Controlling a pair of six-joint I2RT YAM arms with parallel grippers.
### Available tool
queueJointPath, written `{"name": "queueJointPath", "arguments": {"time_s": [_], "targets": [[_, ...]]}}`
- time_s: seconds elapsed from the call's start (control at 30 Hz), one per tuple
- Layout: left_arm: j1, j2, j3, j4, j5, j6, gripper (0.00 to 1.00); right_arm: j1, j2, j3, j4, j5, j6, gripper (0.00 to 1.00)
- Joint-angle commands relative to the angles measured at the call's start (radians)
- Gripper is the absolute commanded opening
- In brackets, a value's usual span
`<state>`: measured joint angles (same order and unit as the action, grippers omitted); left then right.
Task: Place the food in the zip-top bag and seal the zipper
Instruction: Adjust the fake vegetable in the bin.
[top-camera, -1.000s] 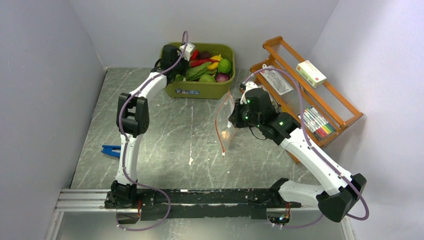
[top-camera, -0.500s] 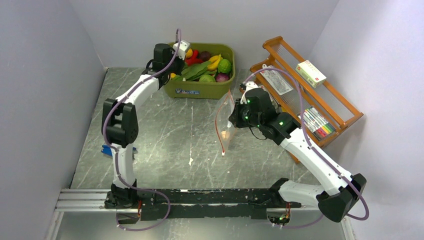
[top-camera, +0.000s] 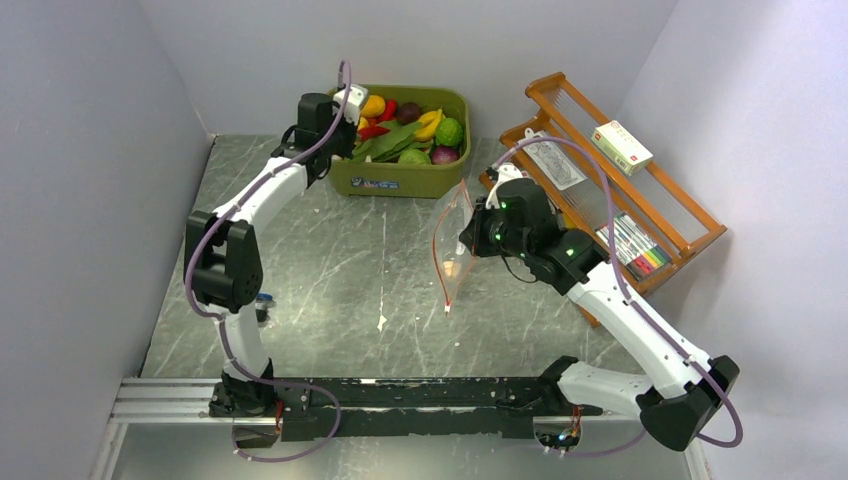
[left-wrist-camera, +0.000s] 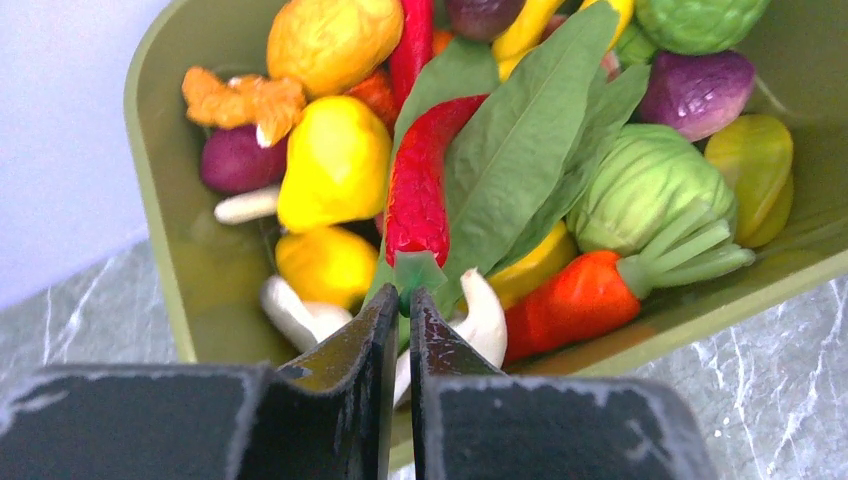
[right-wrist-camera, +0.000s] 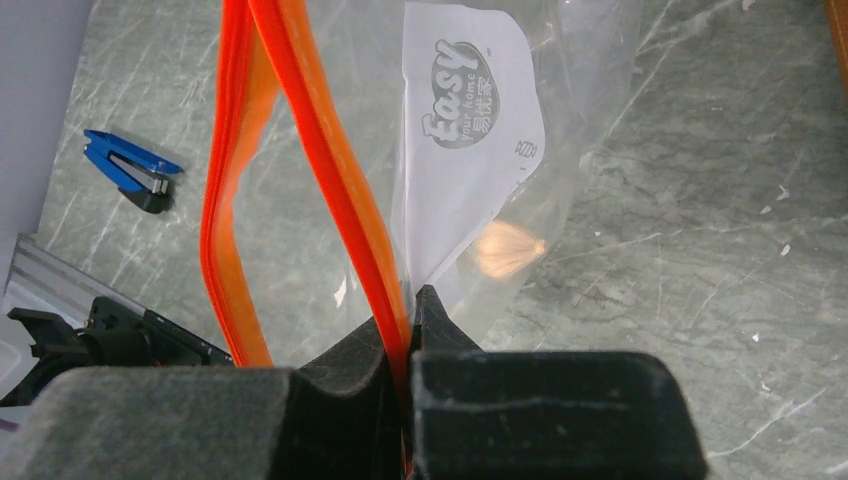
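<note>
The food lies piled in an olive-green tub (top-camera: 400, 183): a red chili (left-wrist-camera: 418, 190), green leaves (left-wrist-camera: 520, 150), a green round one (left-wrist-camera: 645, 190) and a purple bulb (left-wrist-camera: 695, 90). My left gripper (left-wrist-camera: 403, 298) is at the tub's left end (top-camera: 345, 125), shut on the chili's green stem. My right gripper (right-wrist-camera: 410, 300) is shut on one side of the red-orange zipper (right-wrist-camera: 330, 170). It holds the clear zip-top bag (top-camera: 452, 240) upright at mid-table with its mouth gaping. A small pale piece (right-wrist-camera: 508, 248) lies inside the bag.
A wooden rack (top-camera: 690, 215) stands at the right with a white box (top-camera: 622, 147), a clear packet and coloured pens. A blue stapler (right-wrist-camera: 130, 170) lies on the marble table (top-camera: 340, 270), by the left arm. Grey walls close in on three sides.
The left arm has drawn back to the left, its elbow swinging outward, and the chili has shifted left in the tub with the gripper. The right arm and bag have barely moved.
</note>
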<state>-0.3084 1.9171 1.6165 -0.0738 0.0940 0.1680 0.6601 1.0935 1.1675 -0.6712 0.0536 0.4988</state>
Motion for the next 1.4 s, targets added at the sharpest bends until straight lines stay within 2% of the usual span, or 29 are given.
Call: {"name": "queueJointPath", "arguments": {"time_s": [0.0, 0.3, 0.57, 0.67, 0.77, 0.9, 0.97, 1.03, 1.13, 1.37], "targets": [[0.006, -0.070, -0.005, -0.092, -0.134, -0.079, 0.07, -0.002, -0.028, -0.012, 0.015, 0.004, 0.009, 0.00], [0.006, -0.146, -0.077, -0.191, -0.190, -0.167, 0.07, -0.002, -0.036, -0.030, 0.026, 0.000, 0.010, 0.00], [0.006, -0.167, -0.030, -0.317, -0.256, -0.249, 0.08, -0.002, -0.025, -0.042, 0.043, -0.002, 0.010, 0.00], [0.006, -0.148, 0.000, -0.361, -0.265, -0.258, 0.14, -0.002, -0.027, -0.045, 0.049, -0.008, 0.011, 0.00], [0.006, -0.148, 0.020, -0.410, -0.260, -0.267, 0.24, -0.003, -0.030, -0.045, 0.046, 0.007, 0.007, 0.00], [0.006, -0.178, 0.027, -0.415, -0.229, -0.264, 0.50, -0.002, -0.028, -0.050, 0.048, 0.009, 0.005, 0.00], [0.005, -0.176, 0.054, -0.418, -0.217, -0.249, 0.60, -0.002, -0.026, -0.054, 0.057, 0.003, 0.006, 0.00], [0.005, -0.155, 0.092, -0.423, -0.216, -0.226, 0.62, -0.002, -0.020, -0.053, 0.062, -0.002, 0.007, 0.00], [0.006, -0.106, 0.147, -0.439, -0.214, -0.177, 0.56, -0.002, -0.017, -0.054, 0.067, -0.007, 0.006, 0.00], [0.008, 0.038, 0.293, -0.519, -0.217, -0.124, 0.57, -0.002, -0.022, -0.053, 0.065, -0.003, 0.004, 0.00]]}}
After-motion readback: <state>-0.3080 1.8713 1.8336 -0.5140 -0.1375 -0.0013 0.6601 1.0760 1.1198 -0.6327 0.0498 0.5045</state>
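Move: The left gripper already pinches the red pepper by its stem over the bin. The bin's near left corner, where the pepper is to go, lies about 6 cm back and 7 cm left, 2 cm lower. Below the hand by some 6 cm, the yellow pepper is 7 cm ahead and 1 cm left, one garlic 1 cm back and 3 cm right, the left garlic 1 cm ahead and 4 cm left. From the right hand the corner is roughly 23 cm ahead, 27 cm left, 5 cm below. Bring the left gripper, still pinching the red pepper's stem, about 6 cm back and 5 cm left to the bin's near left corner, nearly level, swinging it some 20 degrees counter-clockwise and tipping the fingers 15 degrees down. There open the fingers a good half to let go of the stem, then lift clear by 3 to 4 cm while easing forward about as far. ##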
